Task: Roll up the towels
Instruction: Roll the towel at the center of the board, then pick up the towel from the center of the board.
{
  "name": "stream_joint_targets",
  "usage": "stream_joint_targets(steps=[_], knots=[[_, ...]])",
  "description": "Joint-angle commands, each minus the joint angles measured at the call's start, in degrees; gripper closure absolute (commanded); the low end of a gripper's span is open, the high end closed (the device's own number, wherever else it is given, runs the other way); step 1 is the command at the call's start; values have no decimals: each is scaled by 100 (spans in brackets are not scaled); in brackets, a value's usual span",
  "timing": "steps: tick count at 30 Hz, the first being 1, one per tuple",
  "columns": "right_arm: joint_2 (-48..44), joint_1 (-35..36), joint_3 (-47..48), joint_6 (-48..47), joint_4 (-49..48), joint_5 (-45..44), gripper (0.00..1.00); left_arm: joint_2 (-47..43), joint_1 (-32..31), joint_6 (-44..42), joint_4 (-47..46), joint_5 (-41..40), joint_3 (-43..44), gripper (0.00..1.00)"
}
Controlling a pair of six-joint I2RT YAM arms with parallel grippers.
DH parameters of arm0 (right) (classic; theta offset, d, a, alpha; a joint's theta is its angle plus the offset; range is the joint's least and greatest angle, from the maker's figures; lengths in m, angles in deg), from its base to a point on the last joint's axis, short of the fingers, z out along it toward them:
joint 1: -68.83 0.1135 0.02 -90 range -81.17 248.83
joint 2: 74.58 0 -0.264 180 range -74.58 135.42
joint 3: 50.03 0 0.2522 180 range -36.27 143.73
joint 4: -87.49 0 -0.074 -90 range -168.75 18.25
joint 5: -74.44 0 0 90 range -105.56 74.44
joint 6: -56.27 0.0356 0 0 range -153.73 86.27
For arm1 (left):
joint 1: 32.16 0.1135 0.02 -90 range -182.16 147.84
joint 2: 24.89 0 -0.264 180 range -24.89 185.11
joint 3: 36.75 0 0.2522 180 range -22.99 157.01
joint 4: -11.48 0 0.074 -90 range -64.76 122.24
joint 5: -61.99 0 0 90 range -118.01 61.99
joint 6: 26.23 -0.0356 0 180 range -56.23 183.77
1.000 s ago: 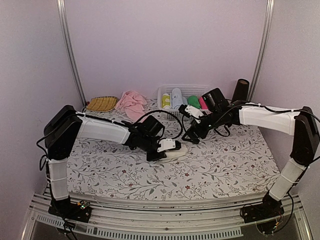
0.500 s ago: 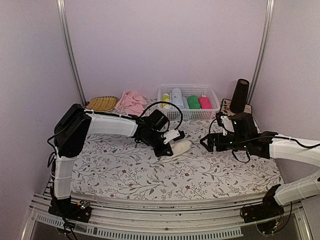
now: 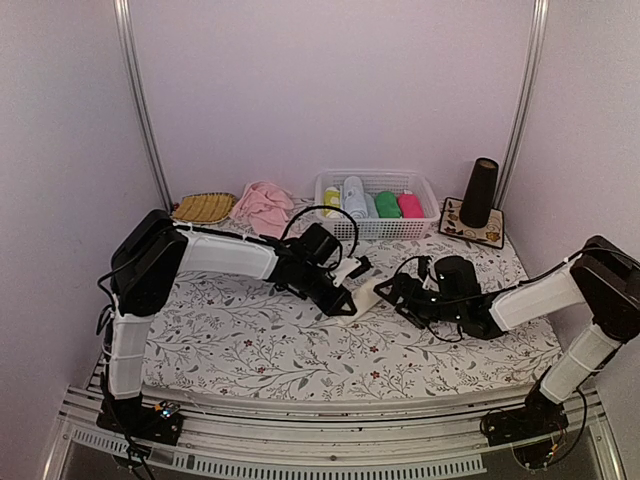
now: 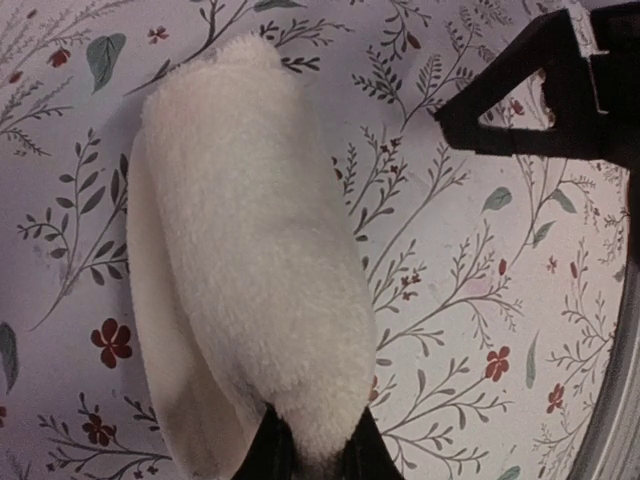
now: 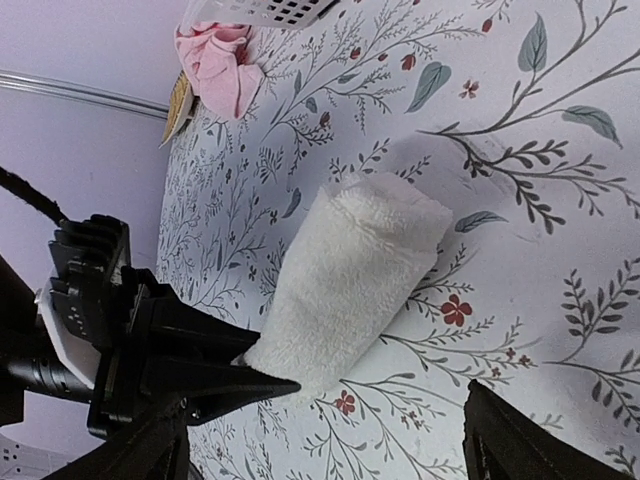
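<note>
A cream towel [image 3: 365,294], rolled into a short cylinder, lies on the flowered cloth at mid-table. My left gripper [image 3: 343,298] is shut on its near end; in the left wrist view the roll [image 4: 250,250] runs away from the two black fingertips [image 4: 272,455] pinching it. My right gripper [image 3: 396,291] is low, just right of the roll, and open, its fingers [image 5: 510,440] wide apart with the roll [image 5: 350,285] ahead of them, untouched. The pink towel [image 3: 262,205] lies crumpled at the back left, also seen in the right wrist view as a pink towel [image 5: 220,55].
A white basket [image 3: 390,229] at the back holds several coloured towel rolls. A black cylinder [image 3: 483,190] stands on a mat at the back right. A yellow woven tray [image 3: 203,207] lies at the back left beside the pink towel.
My right arm has swung from near the basket down to the table, stopping just right of the cream roll. My left gripper moved slightly right, still holding the roll.
</note>
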Motion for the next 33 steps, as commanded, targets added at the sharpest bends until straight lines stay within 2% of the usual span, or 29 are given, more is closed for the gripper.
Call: stream_joint_targets(steps=[1, 7, 17, 27, 30, 33], knots=[[738, 46, 421, 642, -1046, 463, 7, 95, 142, 714, -185, 1126, -386, 100], [1466, 34, 732, 916, -1339, 766, 13, 162, 410, 1243, -690, 1669, -756, 100], [2080, 48, 681, 1416, -1767, 972, 19, 254, 570, 1740, -1027, 1823, -1035, 100], [2694, 247, 1140, 1561, -1844, 939, 24, 222, 591, 1872, -1117, 1799, -1105, 100], [2733, 261, 1184, 1566, -1820, 892, 30, 172, 565, 1868, -1115, 1712, -1111, 100], [2791, 264, 1264, 1535, -1776, 876, 38, 142, 509, 1833, -1115, 1682, -1096, 92]])
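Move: The left hand already pinches the near-left end of the rolled white towel, whose middle lies about 4 cm ahead of that hand and 4 cm to its right, at nearly the same height. From the open right hand, the towel's middle is some 8 cm left, 3 cm forward and 4 cm below. The white basket stands roughly 33 cm ahead of the right hand and 3 cm to its left. The right hand brings its open jaws around the free part of the towel roll, one finger on either side, by going left about 7 cm while sinking about 4 cm and easing forward. It rolls its left side up some 15 degrees and closes roughly a third of the way. The left hand keeps its pinch almost in place and swings its fingertips rightward and slightly back, about 25 degrees. ##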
